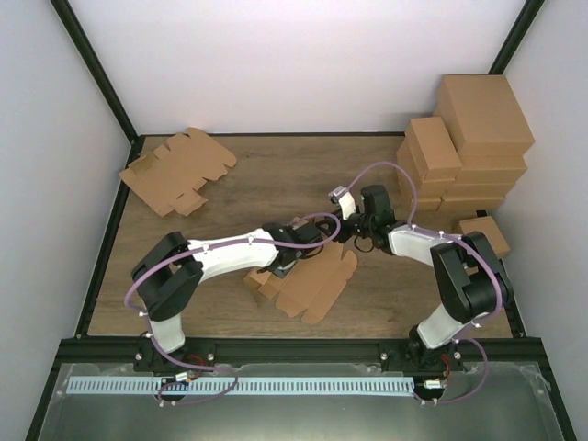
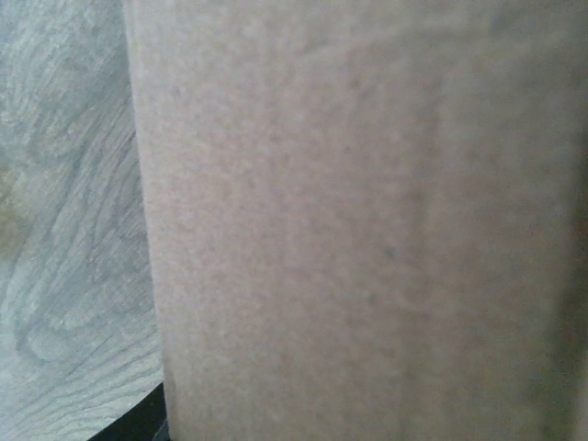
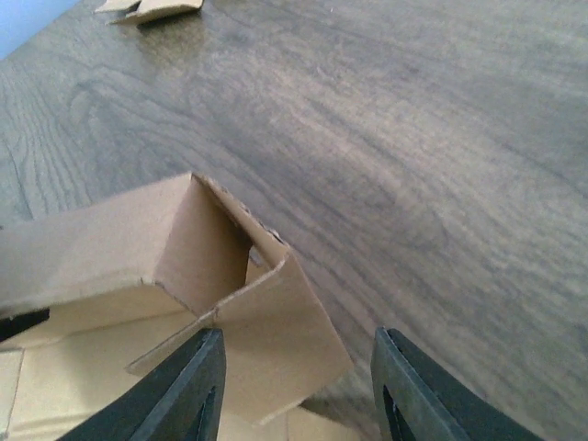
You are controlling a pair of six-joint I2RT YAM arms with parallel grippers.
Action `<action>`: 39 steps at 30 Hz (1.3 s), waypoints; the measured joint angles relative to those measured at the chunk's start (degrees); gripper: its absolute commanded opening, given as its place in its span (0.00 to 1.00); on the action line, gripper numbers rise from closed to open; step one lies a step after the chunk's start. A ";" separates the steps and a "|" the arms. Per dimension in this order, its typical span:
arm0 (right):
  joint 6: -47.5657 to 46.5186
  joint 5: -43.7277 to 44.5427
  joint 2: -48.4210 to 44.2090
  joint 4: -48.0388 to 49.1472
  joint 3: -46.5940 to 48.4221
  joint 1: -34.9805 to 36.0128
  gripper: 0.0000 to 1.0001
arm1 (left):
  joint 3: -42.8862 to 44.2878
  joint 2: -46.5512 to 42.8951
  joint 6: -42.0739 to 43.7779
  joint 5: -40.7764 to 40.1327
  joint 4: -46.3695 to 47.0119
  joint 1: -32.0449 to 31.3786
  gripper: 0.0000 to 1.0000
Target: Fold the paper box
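Note:
The paper box (image 1: pixel 312 283) lies partly folded in the middle of the table, with flaps spread towards the near edge. My left gripper (image 1: pixel 308 234) reaches in at the box's far side. In the left wrist view a brown cardboard panel (image 2: pixel 367 220) fills nearly the whole frame and hides the fingers. My right gripper (image 1: pixel 352 234) hangs just right of the box. In the right wrist view it (image 3: pixel 299 377) stands open. A raised corner flap (image 3: pixel 276 331) of the box sits between its fingers (image 3: pixel 188 386), near the left one and not pinched.
A pile of flat cardboard blanks (image 1: pixel 175 170) lies at the back left and shows again far off (image 3: pixel 152 9). Stacked brown cartons (image 1: pixel 469 147) fill the back right corner, with a small carton (image 1: pixel 487 234) in front of them. Bare wood (image 3: pixel 413 165) lies beyond the right gripper.

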 measured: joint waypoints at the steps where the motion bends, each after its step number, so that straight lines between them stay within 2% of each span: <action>1: 0.24 -0.07 -0.44 0.20 -0.72 0.00 0.44 | 0.13 0.07 0.07 -0.66 -0.37 -0.26 0.40; 16: 3.08 -2.21 -4.70 0.35 -6.45 0.70 0.43 | 1.84 2.67 -0.96 -7.32 -2.93 -5.31 0.40; 29: 2.99 -5.16 -9.22 4.72 -12.00 1.25 0.43 | 2.21 2.16 -0.26 -5.62 -2.86 -5.66 0.40; 35: 4.81 -7.10 -10.10 9.86 -16.92 1.25 0.43 | 2.21 0.55 0.26 -4.37 -2.60 -5.95 0.40; 39: 6.49 -7.65 -13.20 12.02 -19.63 1.14 0.48 | 2.21 0.33 0.37 -4.02 -2.45 -6.25 0.40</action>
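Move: The right hand's open fingers point left, forward and down at the paper box's raised wall, whose middle lies about 10 cm to the hand's left, 5 cm back and 6 cm lower. Its standing corner tab is roughly 5 cm left and 1 cm ahead. The box's flat side panel lies some 13 cm back, 2 cm left. The left hand is already at the wall, its middle about 2 cm left, 1 cm back and 2 cm below. Back towards its base, the right hand travels about 8 cm, nearly level, along the raised wall from the corner tab towards the left hand, rolling some 10 degrees so its left side rises, fingers staying open. The left hand keeps its fingers on the wall and draws the box roughly 2 cm right and 2 cm back, rising about 1 cm. ##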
